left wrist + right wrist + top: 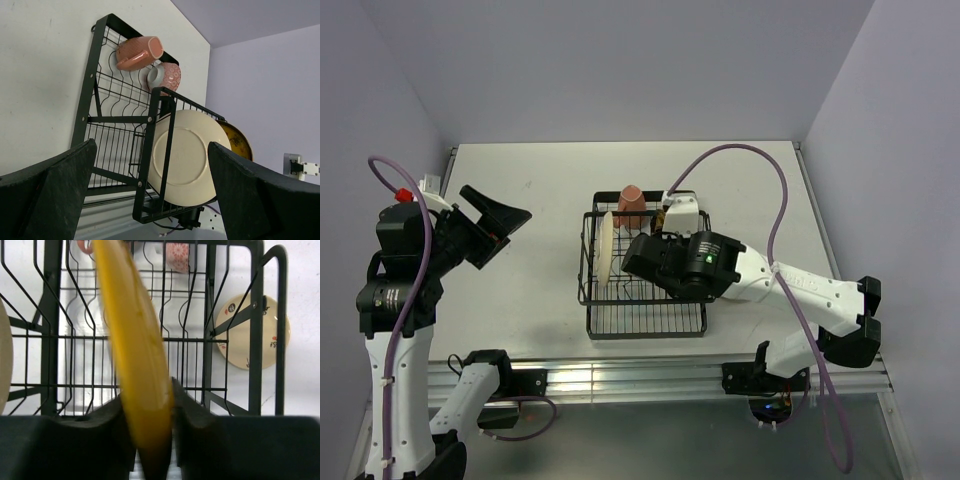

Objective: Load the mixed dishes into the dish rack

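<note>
The black wire dish rack [645,322] sits mid-table. A cream plate [606,250] stands on edge in its left slots, and a pinkish mug [631,207] lies at its far end beside a small speckled bowl [165,76]. My right gripper [150,410] is above the rack, shut on the rim of the yellow patterned plate [132,350], which stands on edge, leans left and looks blurred. A second cream plate [252,332] lies flat on the table just outside the rack wall. My left gripper [495,225] hangs open and empty, raised well left of the rack.
The right arm [790,285] reaches over the rack's right side and hides that part from above. A purple cable [760,170] arcs over the table's back right. Grey walls close in the table on three sides.
</note>
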Controlling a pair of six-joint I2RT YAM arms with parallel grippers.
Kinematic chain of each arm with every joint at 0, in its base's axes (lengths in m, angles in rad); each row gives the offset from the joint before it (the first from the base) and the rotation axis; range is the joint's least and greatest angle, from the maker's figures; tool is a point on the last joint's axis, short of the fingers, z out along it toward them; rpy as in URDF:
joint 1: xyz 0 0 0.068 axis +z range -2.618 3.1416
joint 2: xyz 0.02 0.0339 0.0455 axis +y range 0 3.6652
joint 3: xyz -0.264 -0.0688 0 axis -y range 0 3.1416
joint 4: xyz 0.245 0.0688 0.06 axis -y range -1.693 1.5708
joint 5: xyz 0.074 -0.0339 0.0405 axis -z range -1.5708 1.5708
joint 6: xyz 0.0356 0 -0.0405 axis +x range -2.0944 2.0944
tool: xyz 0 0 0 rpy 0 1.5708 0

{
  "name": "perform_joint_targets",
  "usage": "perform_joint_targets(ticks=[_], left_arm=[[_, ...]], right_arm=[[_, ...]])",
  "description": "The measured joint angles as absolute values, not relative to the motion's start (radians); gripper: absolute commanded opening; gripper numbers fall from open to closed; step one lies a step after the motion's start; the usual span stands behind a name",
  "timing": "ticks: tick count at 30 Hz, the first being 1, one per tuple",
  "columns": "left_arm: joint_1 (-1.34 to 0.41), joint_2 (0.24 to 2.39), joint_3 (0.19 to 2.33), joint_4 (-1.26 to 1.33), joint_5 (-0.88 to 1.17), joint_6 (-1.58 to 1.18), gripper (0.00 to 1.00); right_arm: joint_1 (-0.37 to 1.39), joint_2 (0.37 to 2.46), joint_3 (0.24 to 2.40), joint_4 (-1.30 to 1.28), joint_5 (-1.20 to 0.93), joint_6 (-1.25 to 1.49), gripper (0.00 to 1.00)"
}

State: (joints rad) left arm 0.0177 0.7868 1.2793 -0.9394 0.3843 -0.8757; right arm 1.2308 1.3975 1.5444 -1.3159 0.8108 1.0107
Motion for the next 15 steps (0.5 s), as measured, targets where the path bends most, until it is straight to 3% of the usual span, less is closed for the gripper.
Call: perform_joint_targets(ticks=[1,4,15], left_arm=[[0.018,0.787,1.279,-0.939,0.384,-0.876,0.99],[0.018,0.787,1.279,-0.939,0.384,-0.876,0.99],[0.018,0.781,1.272,-0.936,0.384,-0.875,0.99]], right_arm=[[1.231,1.403,1.546,-1.32,0.807,1.014,0.53],[1.237,1.415,1.548,-1.33,0.795,1.021,0.66],[1.299,1.409,1.58,-1.341,0.795,1.032,0.73]])
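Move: The yellow plate stands on edge between the right fingers, its middle about 5 cm ahead of that hand and 3 cm lower. The cream plate stands some 12 cm to the hand's left and 3 cm ahead; lower in the rack, the pink mug is about 12 cm ahead and 7 left, the patterned cup 12 ahead and 2 right. From the left hand the yellow plate lies roughly 31 cm right, 3 ahead and 12 lower. Back and to its left, about 2 cm in all, the right hand eases away from the yellow plate while its fingers spread from nearly shut to about three-quarters open, ending their pinch on the near rim. The hand first sinks half a centimetre, then climbs about 1 cm, with the wrist barely turning; the parted fingertips still straddle the rim. ##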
